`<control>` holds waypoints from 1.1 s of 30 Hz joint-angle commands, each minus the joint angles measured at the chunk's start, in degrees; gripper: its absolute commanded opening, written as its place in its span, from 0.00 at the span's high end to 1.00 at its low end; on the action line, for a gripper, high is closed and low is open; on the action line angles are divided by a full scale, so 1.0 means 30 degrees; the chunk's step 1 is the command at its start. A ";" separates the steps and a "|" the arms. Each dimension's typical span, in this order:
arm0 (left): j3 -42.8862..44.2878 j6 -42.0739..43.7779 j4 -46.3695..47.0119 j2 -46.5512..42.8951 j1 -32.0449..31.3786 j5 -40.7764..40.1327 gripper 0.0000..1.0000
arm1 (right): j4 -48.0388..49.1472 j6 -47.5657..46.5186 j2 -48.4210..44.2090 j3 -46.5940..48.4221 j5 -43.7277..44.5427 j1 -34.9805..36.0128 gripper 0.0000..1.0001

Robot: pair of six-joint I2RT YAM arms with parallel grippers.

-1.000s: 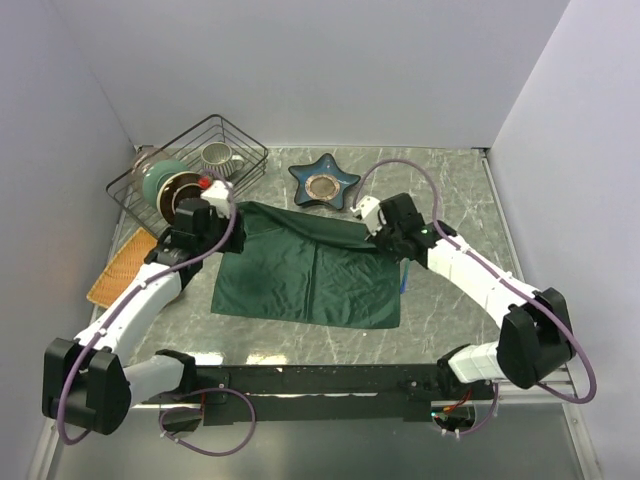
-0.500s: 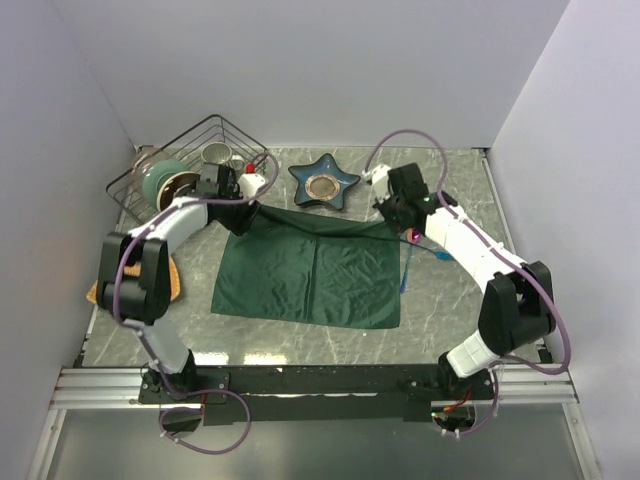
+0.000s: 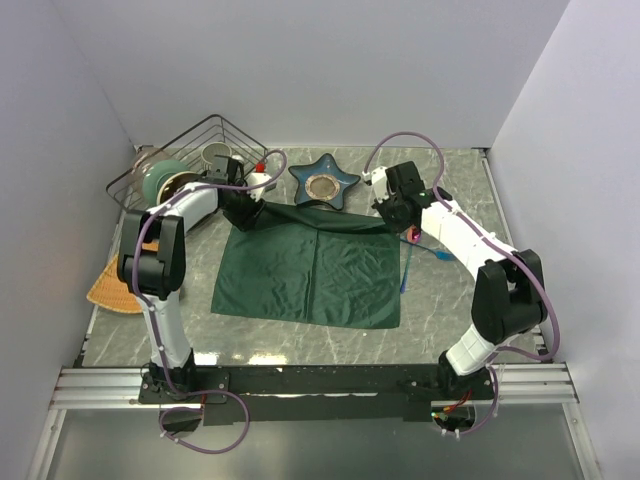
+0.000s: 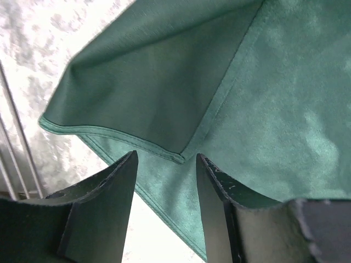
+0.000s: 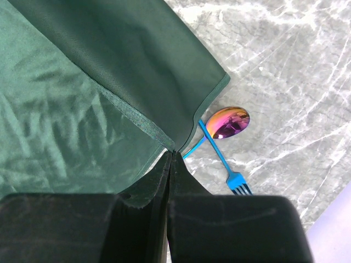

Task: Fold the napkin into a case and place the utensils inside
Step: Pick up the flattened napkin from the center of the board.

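Observation:
The dark green napkin [image 3: 310, 270] lies spread in the middle of the table, its far edge doubled over in a loose fold [image 4: 164, 82]. My left gripper [image 3: 243, 208] hovers open over the far left corner; in the left wrist view its jaws [image 4: 164, 156] stand apart, with the folded corner just beyond the tips. My right gripper [image 3: 398, 218] is shut on the napkin's far right hem [image 5: 171, 153]. The utensils lie crossed on the table right of the cloth: a blue fork [image 5: 233, 178] and a spoon with a magenta bowl [image 5: 230, 121], also visible from above [image 3: 413, 237].
A wire basket [image 3: 190, 160] with cups stands at the back left, close to my left arm. The blue star-shaped dish [image 3: 324, 182] sits just behind the napkin. An orange-tan mat [image 3: 115, 285] lies at the left edge.
The left gripper has moved right to the napkin's far left corner and its jaws have narrowed. The right gripper has carried the far right corner a little farther back.

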 commanded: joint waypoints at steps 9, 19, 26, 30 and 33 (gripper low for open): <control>0.0586 0.0314 -0.0224 0.1489 -0.0045 0.0283 0.51 | 0.0244 0.0187 0.0041 0.0423 -0.0079 0.0045 1.00; 0.0676 0.0168 -0.0400 0.1317 -0.0045 0.0487 0.68 | 0.0156 0.0070 0.0159 0.0628 -0.0050 0.0045 1.00; 0.0558 0.0051 -0.0751 -0.0177 0.0043 0.0195 0.68 | 0.0098 -0.0076 0.0012 0.0570 -0.0021 0.0045 1.00; 0.0558 -0.0066 -0.0781 -0.0558 0.0131 -0.0069 0.66 | 0.0069 -0.0106 0.0012 0.0657 -0.0050 0.0045 1.00; 0.0791 -0.0154 -0.0810 -0.0355 0.0102 -0.0216 0.70 | -0.0019 -0.0076 0.0071 0.0804 -0.0109 0.0045 1.00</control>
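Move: The folded-over napkin's hem corner lies about 3 cm straight below the left hand's open fingertips. From that hand, the star dish stands about 18 cm to the right and 11 cm farther out, the dish rack some 14 cm left and 14 cm farther out. From the right hand, whose shut fingers still hold the napkin's other corner, that left corner lies roughly 32 cm left, level in depth and some 6 cm lower. The left hand sinks about 2.5 cm, pinches the napkin's hem corner, then lifts some 1.5 cm; the right holds. ##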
